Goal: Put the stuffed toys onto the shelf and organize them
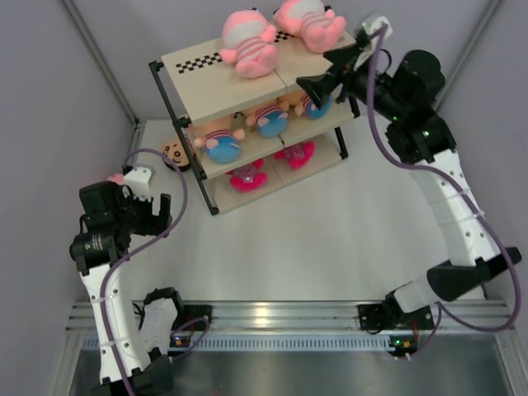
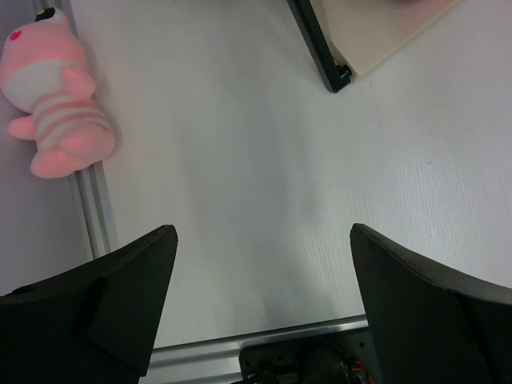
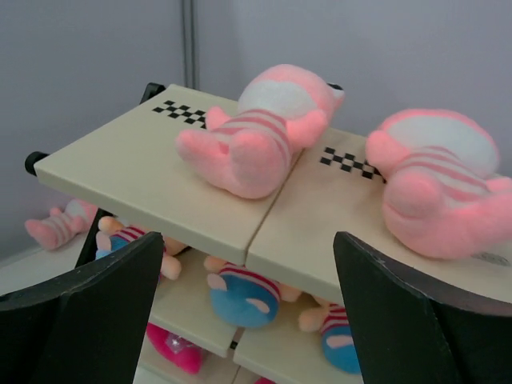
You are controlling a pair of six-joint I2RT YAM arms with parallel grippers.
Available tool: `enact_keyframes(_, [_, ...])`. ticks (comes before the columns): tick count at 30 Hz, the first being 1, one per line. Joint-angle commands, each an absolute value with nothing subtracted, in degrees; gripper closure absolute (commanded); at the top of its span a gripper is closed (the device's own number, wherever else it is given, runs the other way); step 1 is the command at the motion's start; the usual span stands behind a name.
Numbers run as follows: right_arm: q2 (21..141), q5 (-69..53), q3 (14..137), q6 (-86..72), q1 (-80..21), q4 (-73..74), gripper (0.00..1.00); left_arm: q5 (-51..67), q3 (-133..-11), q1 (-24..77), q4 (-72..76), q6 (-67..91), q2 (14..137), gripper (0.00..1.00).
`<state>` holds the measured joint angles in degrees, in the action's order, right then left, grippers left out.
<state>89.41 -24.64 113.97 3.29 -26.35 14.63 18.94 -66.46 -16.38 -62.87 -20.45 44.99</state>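
The shelf [image 1: 198,87] stands at the back of the table. Two pink stuffed toys [image 1: 247,43] [image 1: 309,21] lie on its checkered top board [image 3: 120,164]. Three boy dolls [image 1: 221,142] [image 1: 270,120] [image 1: 312,103] fill the middle tier. A third pink toy [image 2: 60,104] lies on the floor by the left wall. My right gripper [image 1: 326,70] hovers open at the top board's right front edge, just short of the nearer pink toy [image 3: 440,184], with nothing between its fingers [image 3: 248,236]. Low at the left, my left gripper [image 1: 150,216] stands open and empty above bare floor [image 2: 262,232].
Two magenta toys [image 1: 246,175] [image 1: 295,153] sit on the bottom tier. A small brown-faced toy [image 1: 175,152] rests on the floor by the shelf's left leg. Grey walls close in the sides and back. An aluminium rail [image 1: 280,313] runs along the near edge.
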Motion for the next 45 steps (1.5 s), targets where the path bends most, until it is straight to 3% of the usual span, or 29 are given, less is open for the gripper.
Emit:
enact_keyframes(1, [79.30, -19.08, 101.14, 1.59, -21.37, 12.14, 0.13, 16.79, -65.40, -16.52, -59.42, -20.13, 44.83, 0.05])
enact_keyframes(7, [69.88, -20.65, 79.06, -10.01, -5.12, 1.07, 0.24, 10.82, -63.73, -16.52, -57.40, -18.73, 46.14, 0.05])
enact_keyframes(12, [76.62, -25.55, 74.88, -13.80, 5.00, -6.76, 0.37, 1.44, -60.65, -16.52, -53.10, -19.60, 48.77, 0.04])
enact_keyframes(15, [83.57, -29.60, 77.51, -12.40, 5.71, -9.91, 0.39, -4.72, -57.23, -16.52, -48.36, -19.86, 50.88, 0.03])
enact_keyframes(22, [97.45, -35.32, 88.49, -10.72, 5.54, -9.84, 0.33, -9.57, -52.03, -16.79, -39.73, -18.99, 57.30, 0.01])
enact_keyframes(33, [106.52, -33.40, 94.57, -4.75, 0.44, -8.00, 0.34, -5.54, -55.63, -24.78, -33.22, -17.50, 72.85, 0.02])
enact_keyframes(40, [108.28, -30.14, 92.29, -4.66, -1.85, -13.53, 0.45, -6.59, -55.37, -26.28, -30.15, -16.26, 77.08, 0.01])
enact_keyframes(45, [109.51, -34.45, 91.68, -3.08, -1.85, -12.31, 0.69, -7.03, -55.11, -27.42, -26.64, -15.38, 79.98, 0.02])
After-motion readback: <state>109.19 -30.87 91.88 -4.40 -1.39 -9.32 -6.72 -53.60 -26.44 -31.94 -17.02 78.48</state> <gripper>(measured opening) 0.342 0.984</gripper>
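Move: The shelf's right-hand post, at middle-board height, stands about 20 cm ahead of the right hand, 16 cm to its right and 26 cm below. The blue-bellied stuffed toy sits some 10 cm left of that post; the right pink toy on the top board lies about 14 cm straight ahead of the hand, slightly below. For the left hand, the floor pink toy lies about 16 cm ahead, 23 cm left and 20 cm down; the shelf's left foot is 12 cm ahead, 7 cm right and 24 cm down. Swinging right and down by over 20 cm, then forward around the shelf's right end and finally some 6 cm back left, the right hand tips down and turns clockwise, narrowing its wide-open fingers about the black post. The left hand, fingers open, sinks about 16 cm and goes equally far left, slightly forward, towards the floor pink toy, turning counter-clockwise and pointing more steeply down. ##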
